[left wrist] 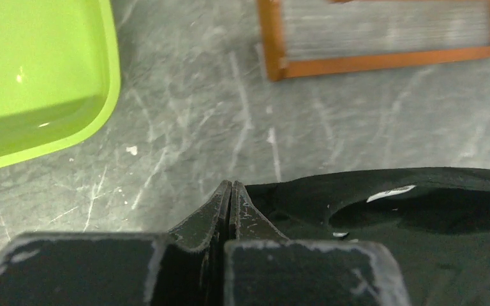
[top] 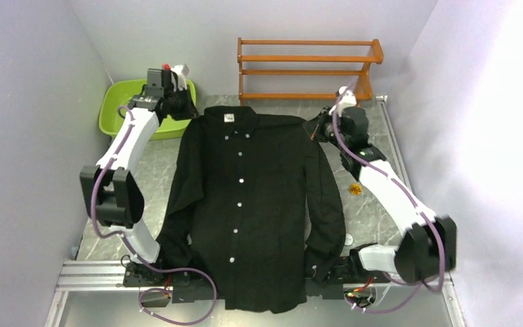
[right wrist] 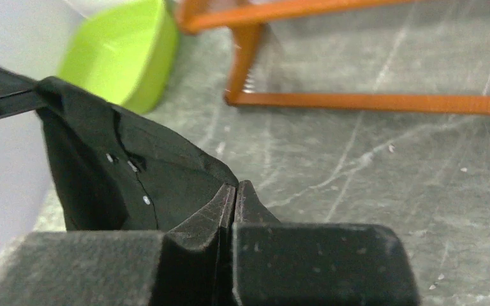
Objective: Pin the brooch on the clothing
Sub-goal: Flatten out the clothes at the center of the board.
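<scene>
The clothing [top: 245,204], a black button-up shirt, is held by the shoulders, spread face up well above the table, its hem hanging over the near edge. My left gripper [top: 189,110] is shut at the shirt's left shoulder; in the left wrist view the jaws [left wrist: 231,185] meet at the fabric's edge [left wrist: 446,255], next to the white neck label [left wrist: 390,192]. My right gripper [top: 315,129] is shut at the other shoulder, where the cloth [right wrist: 102,191] rises to its tips [right wrist: 236,185]. The brooch [top: 356,189], small and orange, lies on the table right of the right sleeve.
A green basin [top: 119,102] stands at the back left, just behind the left gripper. An orange wooden rack [top: 306,68] stands against the back wall. A small white disc [top: 349,239] lies by the right cuff. Walls close in on both sides.
</scene>
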`<state>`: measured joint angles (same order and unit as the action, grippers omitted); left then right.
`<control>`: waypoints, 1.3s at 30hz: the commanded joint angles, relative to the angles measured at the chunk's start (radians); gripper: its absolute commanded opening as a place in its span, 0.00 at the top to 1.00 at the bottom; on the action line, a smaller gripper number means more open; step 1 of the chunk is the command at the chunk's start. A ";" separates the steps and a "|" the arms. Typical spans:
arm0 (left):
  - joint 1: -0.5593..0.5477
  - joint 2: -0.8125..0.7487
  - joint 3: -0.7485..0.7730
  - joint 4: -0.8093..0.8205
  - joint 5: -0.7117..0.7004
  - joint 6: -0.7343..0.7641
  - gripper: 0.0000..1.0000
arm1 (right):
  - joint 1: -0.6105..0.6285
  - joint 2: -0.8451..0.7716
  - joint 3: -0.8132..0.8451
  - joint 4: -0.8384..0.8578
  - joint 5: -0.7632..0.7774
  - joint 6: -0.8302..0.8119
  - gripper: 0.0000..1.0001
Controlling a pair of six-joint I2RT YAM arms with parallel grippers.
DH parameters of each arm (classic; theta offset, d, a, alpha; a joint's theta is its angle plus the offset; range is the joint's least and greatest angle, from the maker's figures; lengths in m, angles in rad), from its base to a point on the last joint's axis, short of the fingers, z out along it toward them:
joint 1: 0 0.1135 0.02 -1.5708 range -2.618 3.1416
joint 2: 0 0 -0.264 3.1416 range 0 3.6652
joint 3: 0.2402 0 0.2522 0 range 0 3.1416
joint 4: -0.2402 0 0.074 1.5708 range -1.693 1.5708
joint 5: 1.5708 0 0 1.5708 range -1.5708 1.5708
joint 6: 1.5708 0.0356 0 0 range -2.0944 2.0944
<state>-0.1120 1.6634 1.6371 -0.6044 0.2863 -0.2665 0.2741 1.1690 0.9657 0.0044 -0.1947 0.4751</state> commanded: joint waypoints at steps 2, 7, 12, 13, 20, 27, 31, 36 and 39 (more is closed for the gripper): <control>0.016 0.123 0.026 0.120 -0.142 0.041 0.97 | -0.030 0.300 0.180 0.033 0.107 -0.068 1.00; 0.017 0.205 0.187 0.025 -0.254 0.037 0.10 | -0.069 0.541 0.445 -0.167 0.061 -0.110 0.54; 0.017 0.039 0.052 0.044 -0.285 0.038 0.05 | -0.058 0.395 0.298 -0.121 0.108 -0.108 0.06; 0.017 -0.010 -0.002 0.057 -0.285 0.027 0.05 | -0.056 0.365 0.265 -0.120 0.090 -0.102 0.05; 0.018 -0.262 -0.368 0.039 -0.174 -0.141 0.13 | 0.081 0.385 0.164 -0.193 -0.052 -0.094 0.06; 0.049 -0.340 -0.573 -0.093 -0.263 -0.290 0.06 | 0.162 0.530 0.026 -0.083 -0.195 0.004 0.06; 0.144 -0.354 -0.626 -0.157 -0.234 -0.346 0.06 | 0.159 0.580 -0.019 -0.061 -0.200 0.018 0.07; 0.152 -0.455 -0.728 -0.126 -0.109 -0.398 0.08 | 0.159 0.606 -0.005 -0.066 -0.193 0.007 0.06; 0.152 -0.497 -0.759 -0.188 -0.154 -0.432 0.06 | 0.158 0.633 0.017 -0.083 -0.186 0.009 0.06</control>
<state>0.0441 1.2438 0.9020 -0.7357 0.1173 -0.6205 0.4271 1.7557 0.9569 -0.0689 -0.3779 0.4763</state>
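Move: The shirt's two shoulders are already pinched in the hands, well above the table. The board centre it is laid on is about 19 cm right, 15 back and 23 below the left hand; from the right hand, 15 left, 8 back and 26 below. The green basin lies some 12 cm left and 6 ahead of the left hand. From the right hand, the wooden rack is roughly 13 cm ahead and 1 left, the brooch 14 right and 12 back, both lower. The shirt's shoulders go forward and down, about 8 cm down at the left and 10 at the right, before both grippers spring wide open and let go. Each hand then rises slightly while drawing back, then sinks: the left swings back and outward beside the shirt's shoulder, the right comes left and steeply down over the chest pocket, its fingers tipping about 40 degrees downward from the start. ##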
